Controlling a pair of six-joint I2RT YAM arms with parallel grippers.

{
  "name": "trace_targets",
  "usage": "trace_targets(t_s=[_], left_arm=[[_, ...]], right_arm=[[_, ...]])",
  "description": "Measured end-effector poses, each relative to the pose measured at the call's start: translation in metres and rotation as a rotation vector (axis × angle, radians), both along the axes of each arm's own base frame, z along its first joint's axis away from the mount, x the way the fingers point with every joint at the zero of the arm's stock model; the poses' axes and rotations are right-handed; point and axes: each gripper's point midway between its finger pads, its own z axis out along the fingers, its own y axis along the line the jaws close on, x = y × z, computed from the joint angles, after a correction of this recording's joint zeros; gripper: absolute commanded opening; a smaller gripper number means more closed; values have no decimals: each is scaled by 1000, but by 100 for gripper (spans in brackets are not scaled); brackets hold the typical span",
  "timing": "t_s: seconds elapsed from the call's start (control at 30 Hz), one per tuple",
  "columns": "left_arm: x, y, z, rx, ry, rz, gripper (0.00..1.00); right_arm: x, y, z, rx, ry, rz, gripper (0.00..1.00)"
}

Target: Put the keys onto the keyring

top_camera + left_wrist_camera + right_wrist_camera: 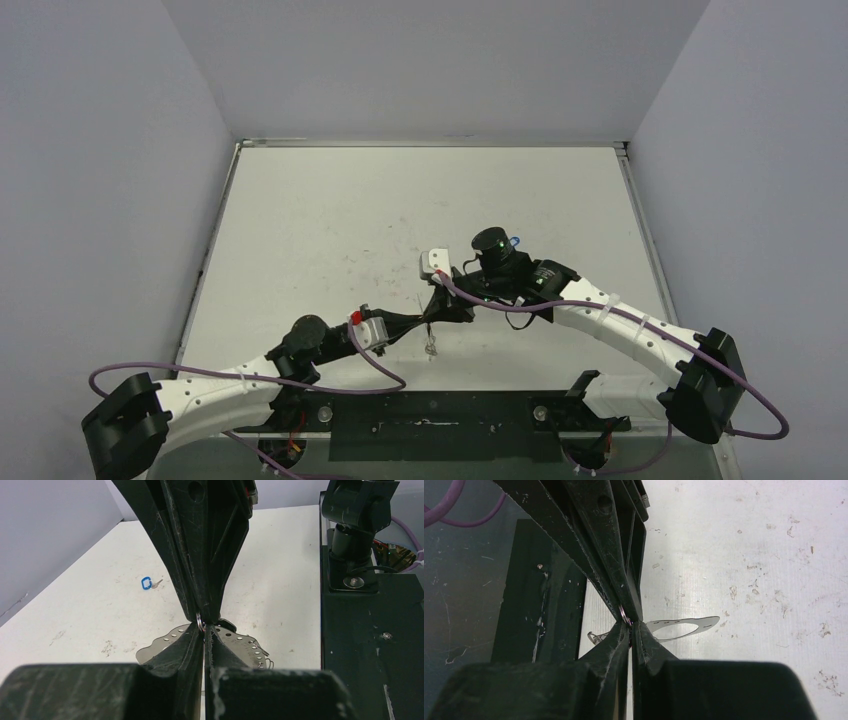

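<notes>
My two grippers meet tip to tip above the middle of the table. The left gripper (424, 319) (205, 630) and the right gripper (440, 303) (630, 626) are both shut, pinching a small wire loop (200, 621) (624, 614) of the keyring. The keyring's pale grey plate (165, 642) (684, 626) spreads out just under the fingertips. A small metal key (431, 348) shows just below the meeting point; I cannot tell what holds it. The blue-headed key (514, 241) (146, 583) lies apart on the table, behind the right arm.
A black mounting plate (430, 412) (370, 645) (539, 595) runs along the near edge, carrying both arm bases. Purple cables (330, 385) trail from the arms. Grey walls close off the back and both sides of the scuffed white table (330, 210).
</notes>
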Motion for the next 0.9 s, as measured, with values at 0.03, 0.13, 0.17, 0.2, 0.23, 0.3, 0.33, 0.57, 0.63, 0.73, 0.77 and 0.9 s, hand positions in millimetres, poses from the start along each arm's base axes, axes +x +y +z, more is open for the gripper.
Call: trace_targets(t_s=[0.03,0.13,0.17,0.2,0.23,0.3,0.33,0.57,0.63,0.73,0.77,0.9], left_arm=[[0,0,0,0,0,0,0],[0,1,0,-1,1,1,0],[0,1,1,-1,1,1,0],[0,1,1,-2,1,2,0],[-1,2,2,-4,0,4,0],[-1,3,4,-6,-2,6,3],[-2,4,4,-5,-3,7,5],[-2,13,17,-9,-40,33,23],[0,15,20,-1,-47,41,23],[2,16,22,25,-50,56,25],[3,16,22,34,-48,59,26],[5,15,16,79,-37,60,29]], right_arm=[[0,0,0,0,-2,1,0],[0,0,0,1,-3,2,0],[0,0,0,2,-5,3,0],[0,0,1,3,-7,4,0],[0,0,1,4,-8,4,0],[-1,0,3,5,-10,2,0],[0,0,4,5,-13,-5,0],[4,-7,5,-82,-3,-80,0],[7,-11,4,-123,3,-109,0],[11,-14,2,-185,8,-143,0],[11,-14,1,-202,9,-151,0],[11,-11,3,-272,6,-168,0]])
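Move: Both hands already have the same small wire ring pinched at their fingertips, so it lies right at each hand point. The grey keyring plate hangs from it edge-on, its middle about 6 cm below both hands and roughly 2 cm ahead. The blue-tagged key lies on the table about 25 cm ahead of either hand, some 20 cm to the right and 17 cm down. The left fingers let go of the wire ring, opening to about a quarter of their range as that hand backs off roughly 2 cm up and to its left. The right fingers stay shut on the ring; that hand lifts slightly, then eases about 1 cm forward and to the right while its fingertips tip down some 15 degrees and swing a little clockwise. ##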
